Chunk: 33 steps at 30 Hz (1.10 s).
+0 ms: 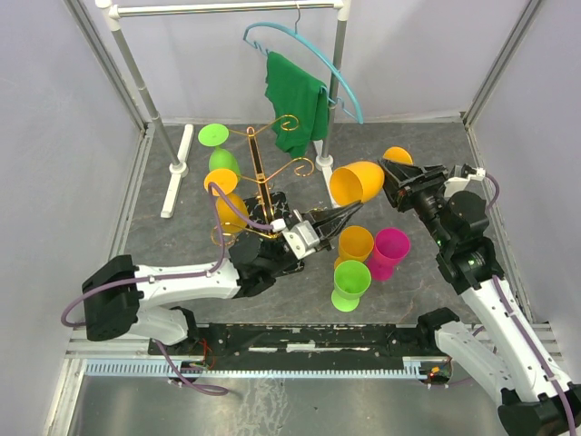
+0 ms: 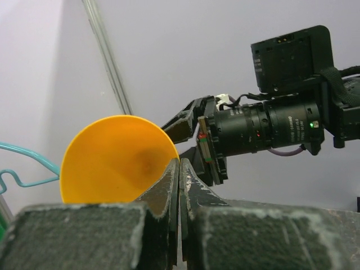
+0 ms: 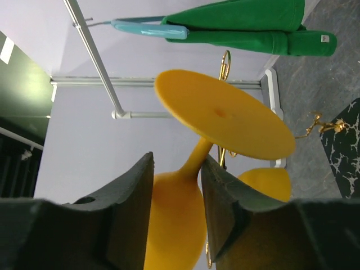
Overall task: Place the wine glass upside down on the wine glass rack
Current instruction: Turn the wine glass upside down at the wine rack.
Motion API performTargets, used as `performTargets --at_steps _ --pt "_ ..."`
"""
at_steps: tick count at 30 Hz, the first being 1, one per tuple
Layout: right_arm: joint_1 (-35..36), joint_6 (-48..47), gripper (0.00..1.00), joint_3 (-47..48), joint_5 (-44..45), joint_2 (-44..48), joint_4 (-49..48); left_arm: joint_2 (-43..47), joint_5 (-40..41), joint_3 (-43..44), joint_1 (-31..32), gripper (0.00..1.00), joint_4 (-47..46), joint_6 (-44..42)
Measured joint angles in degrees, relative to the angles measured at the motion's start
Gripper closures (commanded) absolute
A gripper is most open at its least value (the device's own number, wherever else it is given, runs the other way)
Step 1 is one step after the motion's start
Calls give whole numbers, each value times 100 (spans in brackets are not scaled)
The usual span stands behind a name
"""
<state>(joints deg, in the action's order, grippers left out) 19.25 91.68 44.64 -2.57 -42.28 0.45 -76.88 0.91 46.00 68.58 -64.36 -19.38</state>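
An orange wine glass (image 1: 354,182) (image 2: 112,160) hangs on its side in the air, right of the wine glass rack (image 1: 259,173). My left gripper (image 1: 349,211) (image 2: 180,163) is shut, pinching the bowl's rim from below. My right gripper (image 1: 388,179) (image 3: 177,157) is open, its jaws straddling the stem (image 3: 197,160) just below the foot (image 3: 225,121). One finger (image 3: 225,191) touches the stem and a gap shows on the other side. The gold rack stands on a black marbled base (image 1: 277,211) (image 3: 343,152). A green glass (image 1: 222,162) and another orange glass (image 1: 225,204) hang on it.
Three glasses stand on the table in front of the arms: orange (image 1: 355,243), magenta (image 1: 391,250) and green (image 1: 350,282). Behind the rack is a white clothes rail (image 1: 177,168) with a teal hanger (image 1: 318,64) and a green cloth (image 1: 295,95).
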Motion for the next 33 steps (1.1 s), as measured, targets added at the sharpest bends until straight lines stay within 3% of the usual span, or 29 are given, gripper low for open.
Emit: performTargets --at_steps 5,14,18,21,23,28,33 --pt "-4 120 83 2 129 -35 -142 -166 -50 0 79 97 -94 13" --pt "-9 -107 95 83 181 -55 -192 -291 -109 0 131 96 -184 114" --pt "-7 -560 99 153 264 -20 -197 -227 -96 -57 131 79 -98 157" --pt "15 -813 99 153 286 9 -186 -76 -87 -127 129 55 120 184" --pt "20 -1036 99 153 328 13 -177 37 -74 -153 131 44 240 210" --pt "26 -1648 100 164 479 4 -197 365 -66 -229 129 37 765 330" --pt "26 -3001 99 516 656 -219 -76 723 4 -398 131 34 1416 610"
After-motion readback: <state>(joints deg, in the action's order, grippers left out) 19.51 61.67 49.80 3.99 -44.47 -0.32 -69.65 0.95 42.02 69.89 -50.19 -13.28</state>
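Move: The left gripper still pinches the rim of the sideways orange wine glass, whose middle is about 7 cm ahead of it, 2 cm right and roughly level. From the right hand, half closed around the stem, that middle is some 4 cm left and 3 cm back. A standing orange glass lies about 28 cm below the left hand, level with it and 4 cm right; the pink glass is 8 cm right of that one. Close the right fingers on the stem while the left gripper, still pinching the rim, eases slightly right, down and back. Then open the left fingers wide and draw that hand down, about 4 cm in all. With the stem held, roll the right wrist some 25-30 degrees so its left side sinks and the bowl swings down, drifting slightly right, forward and up. ##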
